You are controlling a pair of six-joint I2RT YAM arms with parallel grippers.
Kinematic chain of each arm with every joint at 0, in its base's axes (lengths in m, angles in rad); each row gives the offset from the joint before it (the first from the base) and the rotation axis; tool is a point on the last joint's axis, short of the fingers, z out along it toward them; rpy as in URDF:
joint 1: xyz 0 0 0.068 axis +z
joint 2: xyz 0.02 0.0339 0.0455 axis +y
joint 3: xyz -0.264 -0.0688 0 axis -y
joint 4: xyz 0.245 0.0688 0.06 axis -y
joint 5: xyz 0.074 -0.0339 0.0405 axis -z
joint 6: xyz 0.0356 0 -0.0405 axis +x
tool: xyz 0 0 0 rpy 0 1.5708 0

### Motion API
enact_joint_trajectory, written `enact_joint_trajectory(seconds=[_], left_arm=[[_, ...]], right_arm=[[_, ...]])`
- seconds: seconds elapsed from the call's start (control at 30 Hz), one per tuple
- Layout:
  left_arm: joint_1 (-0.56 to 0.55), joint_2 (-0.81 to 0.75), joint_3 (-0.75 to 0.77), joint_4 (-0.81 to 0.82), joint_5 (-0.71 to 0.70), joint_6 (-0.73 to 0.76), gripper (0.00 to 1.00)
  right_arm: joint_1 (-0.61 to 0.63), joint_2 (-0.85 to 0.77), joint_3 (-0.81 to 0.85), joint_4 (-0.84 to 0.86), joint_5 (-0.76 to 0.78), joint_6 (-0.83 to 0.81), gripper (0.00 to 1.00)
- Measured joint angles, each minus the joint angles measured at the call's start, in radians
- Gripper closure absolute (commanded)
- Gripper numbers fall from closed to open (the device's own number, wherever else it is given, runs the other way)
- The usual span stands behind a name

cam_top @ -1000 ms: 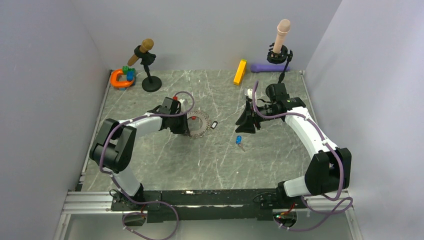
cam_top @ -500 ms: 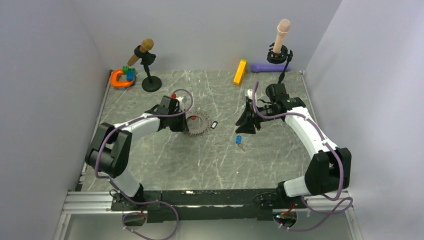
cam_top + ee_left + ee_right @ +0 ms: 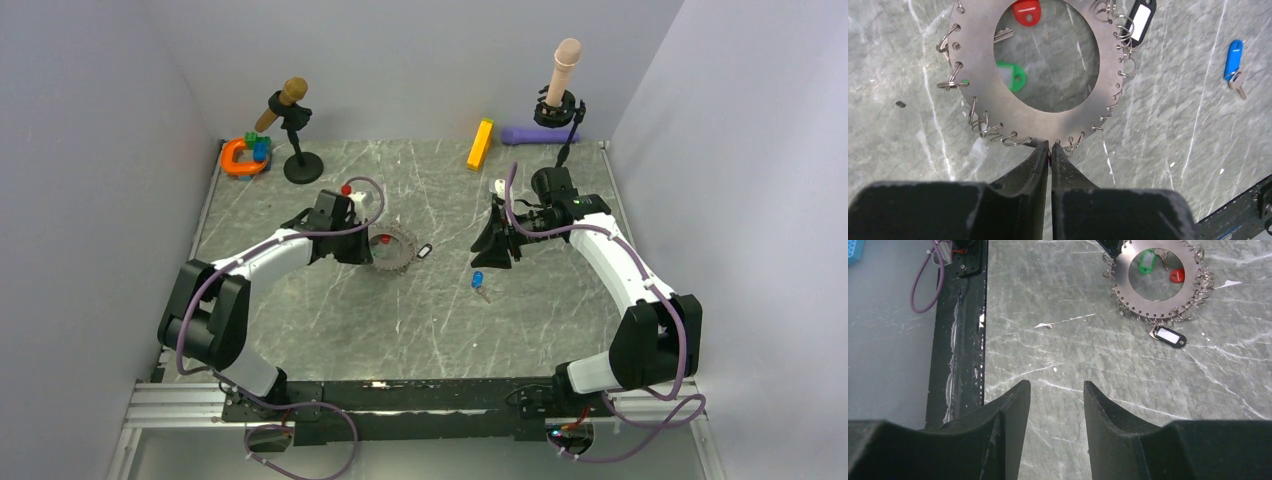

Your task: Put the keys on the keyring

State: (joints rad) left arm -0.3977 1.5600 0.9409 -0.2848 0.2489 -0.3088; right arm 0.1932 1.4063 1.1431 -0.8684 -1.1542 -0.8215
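Note:
The grey keyring (image 3: 401, 258) is tilted up off the table, its rim fringed with wire loops. My left gripper (image 3: 370, 246) is at the ring's left rim. In the left wrist view the left gripper (image 3: 1049, 145) is pinched shut on the near edge of the keyring (image 3: 979, 75). Red (image 3: 1026, 11) and green (image 3: 1010, 77) keys lie inside the ring's hole. A black key (image 3: 1141, 17) sits by the far rim, and a blue key (image 3: 478, 281) lies apart to the right. My right gripper (image 3: 492, 246) hovers open and empty above the table, with the keyring (image 3: 1124, 287) ahead of it.
A yellow block (image 3: 480, 143) and a purple piece (image 3: 528, 135) lie at the back. An orange C-shaped toy (image 3: 238, 158) sits back left beside a black stand (image 3: 299, 160). Another stand (image 3: 558, 105) is back right. Grey walls enclose three sides.
The left jaws have closed at the ring's rim. The left arm has swung its elbow leftward, and the ring has shifted slightly up and left with it. The right arm is still.

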Motion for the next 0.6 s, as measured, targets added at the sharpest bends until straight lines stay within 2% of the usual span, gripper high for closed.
enact_joint_trajectory(seconds=[0.17, 0.4, 0.5, 0.6], left_arm=[[0.000, -0.040, -0.038, -0.037, -0.013, 0.043, 0.79], [0.000, -0.122, -0.163, -0.073, -0.038, 0.052, 0.73], [0.003, -0.191, -0.176, -0.079, -0.064, 0.052, 0.66], [0.020, -0.240, -0.176, -0.050, -0.070, 0.048, 0.66]], right_arm=[[0.000, 0.000, 0.000, -0.006, 0.000, -0.006, 0.52], [0.001, 0.013, 0.000, -0.014, 0.000, -0.010, 0.52], [0.004, 0.019, 0.001, -0.014, 0.000, -0.010, 0.52], [0.005, 0.021, 0.002, -0.014, 0.000, -0.010, 0.52]])
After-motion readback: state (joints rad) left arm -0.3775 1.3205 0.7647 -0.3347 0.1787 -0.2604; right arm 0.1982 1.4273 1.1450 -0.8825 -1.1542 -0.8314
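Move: The left hand has the keyring by its near rim, the keyring's middle lying about 5 cm ahead, 5 cm to the right and 3 cm below. The black key tag lies at its far side, some 12 cm right of the left hand and 4 cm ahead; the red key tag shows through the hole, 7 cm ahead and 4 cm right, both about 4 cm down. From the right hand the keyring lies roughly 12 cm ahead, 19 cm left and 17 cm lower. Lowering the raised near rim of the keyring back towards the table, the left hand opens its shut fingers to about a third and lets go, drawing back about 5 cm and some 3 cm to the left, sinking 2.5 cm on the way. It then rises about 3 cm, clear of the rim and with the fingers still parting, as it eases a centimetre forward again and slightly farther left. ##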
